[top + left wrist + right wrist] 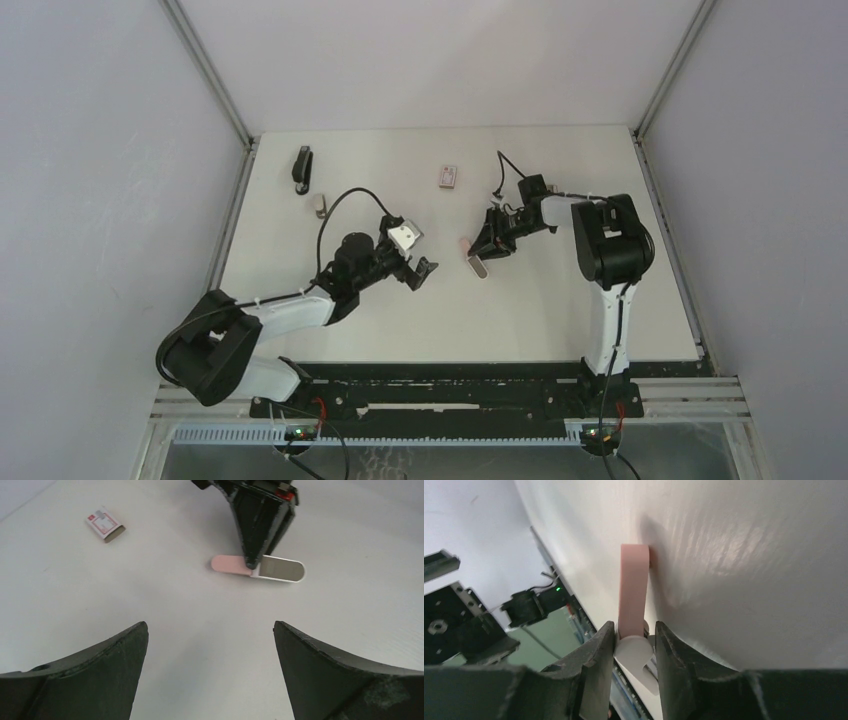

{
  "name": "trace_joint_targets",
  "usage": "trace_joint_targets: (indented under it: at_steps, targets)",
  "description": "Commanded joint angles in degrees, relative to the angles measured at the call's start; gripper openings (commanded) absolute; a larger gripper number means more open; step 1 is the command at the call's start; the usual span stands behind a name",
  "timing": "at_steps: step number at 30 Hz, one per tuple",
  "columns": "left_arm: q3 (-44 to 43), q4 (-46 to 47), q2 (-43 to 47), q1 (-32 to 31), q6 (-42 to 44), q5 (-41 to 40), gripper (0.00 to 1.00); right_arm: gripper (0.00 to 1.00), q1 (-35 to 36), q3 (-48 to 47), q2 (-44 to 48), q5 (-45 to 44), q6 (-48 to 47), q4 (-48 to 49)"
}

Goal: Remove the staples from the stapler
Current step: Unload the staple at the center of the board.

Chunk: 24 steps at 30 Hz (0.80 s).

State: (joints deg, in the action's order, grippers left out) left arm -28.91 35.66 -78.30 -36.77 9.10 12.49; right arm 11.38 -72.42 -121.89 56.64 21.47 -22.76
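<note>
A small stapler with a pink top and a white-grey base lies mid-table. My right gripper is opening at its hinge end. In the right wrist view the pink arm runs away from the gripper, whose fingers are at the white rounded part. In the left wrist view the stapler lies open, pink arm to the left and grey base to the right, under the right gripper's fingers. My left gripper is open and empty, left of the stapler; its gripper point in the left wrist view is over bare table. No staples show.
A small pinkish box lies at the back centre and also shows in the left wrist view. A black stapler and a small grey object lie at the back left. Grey walls close in the table on three sides.
</note>
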Motion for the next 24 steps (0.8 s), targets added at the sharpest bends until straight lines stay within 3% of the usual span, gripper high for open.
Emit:
trace_joint_targets:
  at_steps: [1,9,18,24]
  targets:
    - [-2.6,-1.48,0.84,0.12,-0.35,8.16,1.0,0.37,1.44,-3.24,2.89,-12.98,-7.53,-5.96]
    - [-9.16,-14.66,-3.67,2.87,-0.78,22.26,1.0,0.46,6.17,-5.02,6.06,-14.94,-10.84,-7.58]
    - [-9.17,-13.76,-4.26,4.16,-2.39,20.66,1.0,0.53,12.49,-5.64,13.4,-27.49,-17.69,-8.07]
    - [-9.17,-13.66,-4.95,4.29,-2.33,20.03,1.0,0.53,13.54,-5.35,17.2,-25.24,-19.2,-7.89]
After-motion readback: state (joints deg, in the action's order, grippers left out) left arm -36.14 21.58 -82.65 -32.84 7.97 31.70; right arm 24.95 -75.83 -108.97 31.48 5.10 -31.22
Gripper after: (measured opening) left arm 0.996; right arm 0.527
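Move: The pink-and-grey stapler sits right at the right fingertips, gripped near its joint, its middle about 1 cm below the hand point and down at the board. The small staple box is some 17 cm ahead and 5 cm left of that hand, and the grey block, mostly behind the arm, about 14 cm ahead and 14 cm right. From the open left hand the stapler lies roughly 9 cm right, 4 cm ahead and 11 cm below. The right fingers let go of the pink-and-grey stapler at the board, opening to about half while the hand slides some 3 cm left and slightly back, then rises about 3 cm off it, rolling and tipping more steeply down, some 30 degrees in all. The wide-open left hand backs off a little, drifting right and down about 2 cm, and turns some 15 degrees clockwise as it tips down. ##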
